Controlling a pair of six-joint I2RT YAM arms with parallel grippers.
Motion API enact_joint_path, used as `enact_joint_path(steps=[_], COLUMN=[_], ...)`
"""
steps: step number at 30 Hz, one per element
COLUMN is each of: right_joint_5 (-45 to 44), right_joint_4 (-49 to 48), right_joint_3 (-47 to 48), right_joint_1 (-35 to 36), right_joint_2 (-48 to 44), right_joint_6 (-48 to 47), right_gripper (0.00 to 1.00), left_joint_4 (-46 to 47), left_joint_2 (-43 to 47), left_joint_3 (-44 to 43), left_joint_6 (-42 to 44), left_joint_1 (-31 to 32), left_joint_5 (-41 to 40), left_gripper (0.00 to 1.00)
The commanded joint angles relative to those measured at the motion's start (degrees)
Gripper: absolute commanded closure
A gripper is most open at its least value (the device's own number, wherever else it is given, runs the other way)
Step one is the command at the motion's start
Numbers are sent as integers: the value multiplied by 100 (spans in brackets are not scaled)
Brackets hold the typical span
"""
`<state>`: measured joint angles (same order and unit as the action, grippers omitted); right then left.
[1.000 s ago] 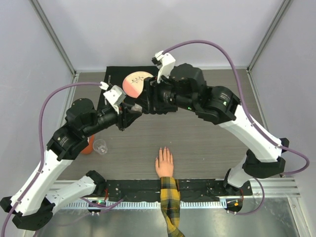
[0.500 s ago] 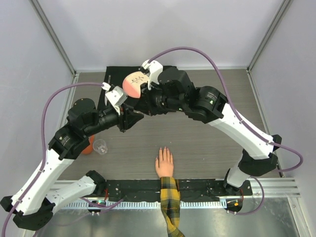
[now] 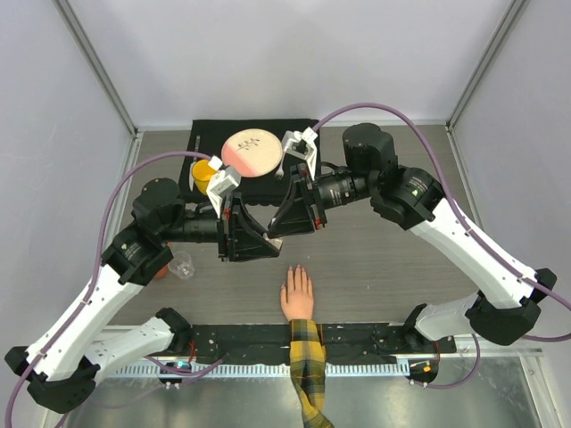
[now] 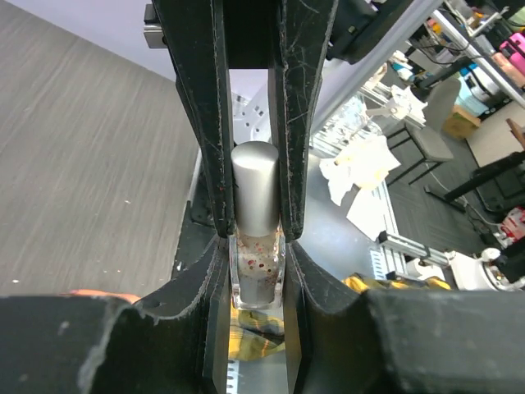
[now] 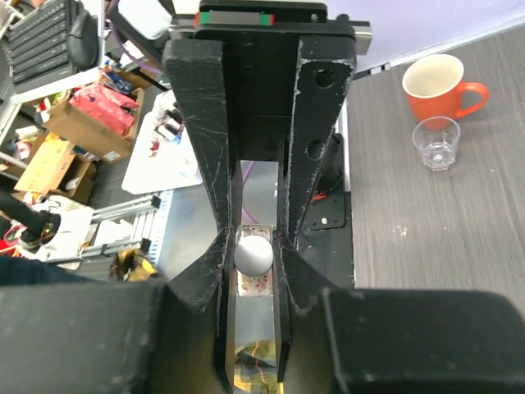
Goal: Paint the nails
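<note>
A small clear nail polish bottle [image 4: 257, 279] with red flecks and a silver cap [image 4: 254, 189] hangs between my two grippers above the table. My left gripper [image 4: 257, 245] is shut on its glass body. My right gripper [image 5: 253, 246] is shut on the cap [image 5: 253, 256], which it sees end-on. In the top view the two grippers meet at the bottle [image 3: 274, 239], just beyond the flesh-coloured hand [image 3: 297, 296]. The hand lies flat with its plaid sleeve [image 3: 306, 357] toward the near edge. Its nails [image 3: 294, 271] are tiny at the fingertips and bare of any gripper.
A pink round plate [image 3: 252, 152] lies on a black mat [image 3: 299, 129] at the back, with a yellow object [image 3: 204, 171] beside it. A clear glass [image 3: 181, 264] and an orange mug [image 5: 435, 82] stand at the left under my left arm.
Both grippers have moved from near the plate toward the hand, carrying the bottle. The right arm has swung round and its jaws have closed on the cap.
</note>
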<state>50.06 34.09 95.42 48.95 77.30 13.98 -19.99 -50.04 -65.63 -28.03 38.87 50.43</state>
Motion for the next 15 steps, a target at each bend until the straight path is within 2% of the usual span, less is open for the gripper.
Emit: enact_joint_path(steps=[1,2,3,6,7,10,14,15], right_joint_5=[59,-118,-311,-1206,-1766,-2796,-3142,-3239], right_joint_4=[142,168,195,379,562,959,1074,1083], right_joint_3=[-32,-6,64,344,459,986,1453,1584], right_joint_1=[1,1,1,1,1,9,9,9], right_joint_2=[-48,-65,-74,-66,-5,145,242,268], right_joint_6=[132,166,254,421,552,755,790,808], right_gripper=[98,92,68,43,38,32,25,24], left_joint_4=[964,875,726,84,-222,-549,-971,-998], left_joint_2=[126,144,170,188,179,188,205,197], left_joint_3=[-187,-240,-284,-442,-521,-618,-653,-662], left_joint_6=[-12,130,270,990,1280,1843,2284,2354], left_joint_1=[-29,-29,-20,-20,-29,-20,-20,-20], left_joint_5=[144,-102,-278,-911,-1095,-1772,-3360,-3539], left_gripper=[100,100,100,100,100,100,100,100])
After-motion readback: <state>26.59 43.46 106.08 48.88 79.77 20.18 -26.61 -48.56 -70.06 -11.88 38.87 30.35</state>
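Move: The bottle's cap sits right between the right hand's pads, with the bottle just below it, about 3 cm under the hand. From the left hand, which holds the bottle, the cap is some 3 cm above and 1 cm ahead. The nail hand lies on the table about 38 cm below the right hand, 7 cm ahead and 4 cm to its right. The clear glass lies 16 cm ahead, 31 cm left and 39 cm down. Opening wide to let go of the cap, the right hand swings forward about 6 cm while turning clockwise some 25 degrees, rising slightly at the end. The left hand keeps its pinch on the bottle and carries it forward about 5 cm and 2 cm to the left, turning counter-clockwise some 20 degrees and tilting, so the two hands draw apart. ##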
